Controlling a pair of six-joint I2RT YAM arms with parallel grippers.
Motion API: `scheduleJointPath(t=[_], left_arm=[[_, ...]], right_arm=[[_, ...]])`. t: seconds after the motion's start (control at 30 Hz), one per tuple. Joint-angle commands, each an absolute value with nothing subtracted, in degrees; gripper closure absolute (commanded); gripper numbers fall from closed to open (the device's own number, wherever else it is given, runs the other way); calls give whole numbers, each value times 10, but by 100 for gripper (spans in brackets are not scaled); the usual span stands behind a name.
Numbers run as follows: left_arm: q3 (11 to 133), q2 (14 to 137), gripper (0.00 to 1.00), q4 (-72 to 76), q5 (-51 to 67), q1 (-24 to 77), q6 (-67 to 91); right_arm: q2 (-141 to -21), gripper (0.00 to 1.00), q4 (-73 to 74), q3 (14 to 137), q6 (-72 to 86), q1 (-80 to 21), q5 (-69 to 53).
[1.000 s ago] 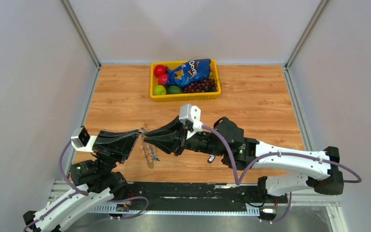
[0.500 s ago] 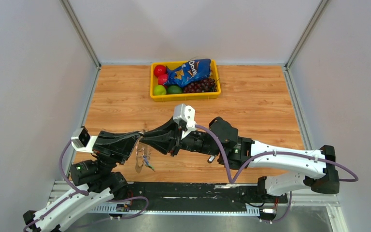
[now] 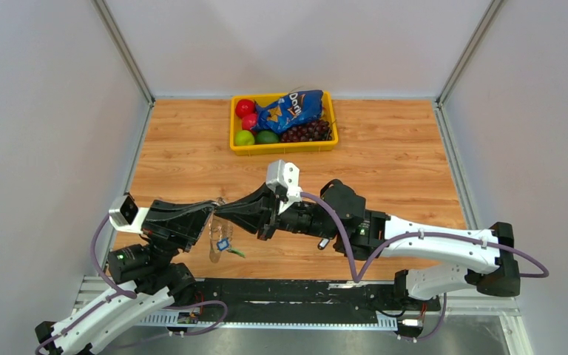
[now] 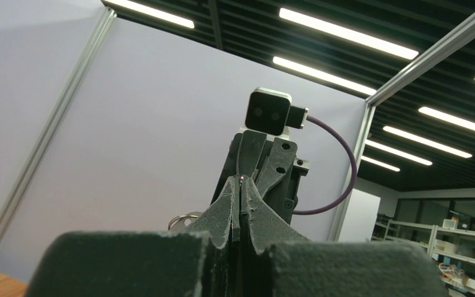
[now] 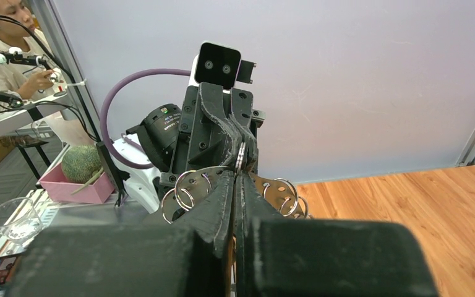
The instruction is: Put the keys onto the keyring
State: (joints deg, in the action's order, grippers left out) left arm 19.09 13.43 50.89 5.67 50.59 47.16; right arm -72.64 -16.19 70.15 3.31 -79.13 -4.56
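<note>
In the top view my left gripper (image 3: 208, 212) and right gripper (image 3: 227, 210) meet tip to tip above the table's front. Between them hangs the keyring (image 3: 218, 235), a silvery band with a small blue piece (image 3: 223, 244). The right wrist view shows the keyring (image 5: 193, 180) as a holed band spreading to both sides of my shut right gripper (image 5: 239, 171), with small split rings (image 5: 282, 193) hooked in it. My left gripper (image 4: 241, 180) is shut too, with a metal glint at its tip and a ring (image 4: 182, 219) beside it. The keys are too small to tell apart in the dangling bundle.
A yellow tray (image 3: 284, 147) at the back of the wooden table holds a blue chip bag (image 3: 290, 109), red and green fruit (image 3: 245, 108) and dark grapes (image 3: 309, 132). White walls stand on both sides. A black rail (image 3: 281, 292) runs along the near edge.
My right gripper has moved left onto the left gripper's tip and shut. The hanging keyring has swung and turned; its blue piece now shows. The left arm has hardly moved.
</note>
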Motion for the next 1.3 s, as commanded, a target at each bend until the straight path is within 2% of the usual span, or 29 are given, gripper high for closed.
scheduleJointPath(t=[0.0,0.13,0.2,0.4,0.6,0.73,0.97,1.27], left_arm=[[192,147,100,532,82,508,478],[200,142,99,492,88,508,476],[225,133,91,397,93,507,466],[296,115,62,257,155,508,442],[358,116,48,134,208,507,382],[397,129,44,67,239,507,338],[439,172,42,-16,308,507,298],[468,194,42,-67,373,508,272]], right_arm=[[-712,100,-184,719,15,-802,-41],[-708,100,-142,734,3,-805,-42],[-700,100,-108,741,-6,-805,-40],[-649,100,-15,731,-24,-805,-36],[-636,100,115,768,-32,-804,-63],[-653,100,214,830,-39,-804,-110],[-719,100,415,959,-63,-803,-188],[-787,100,518,1043,-64,-799,-213]])
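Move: Hanging beneath the almost touching fingertips, the keyring is held by both hands, its middle some 7 cm below the right hand's point, a centimetre back and level left-right; its blue key hangs about 11 cm below that hand, 1 cm back and 1 cm right. The black key lies on the table roughly 42 cm below, 8 cm ahead and 21 cm right of the right hand. From the left hand, the keyring's middle is 7 cm below, 1 cm back and 1 cm right. Letting go of the keyring, the left fingers open a bit past half while that hand goes right, down and back, about 5 cm each way, tipping from pointing up to mostly rightward. The right hand, still pinching it, carries it some 6 cm right, nearly as far back and 5 cm down, its left-pointing fingers dipping some 35 degrees. ##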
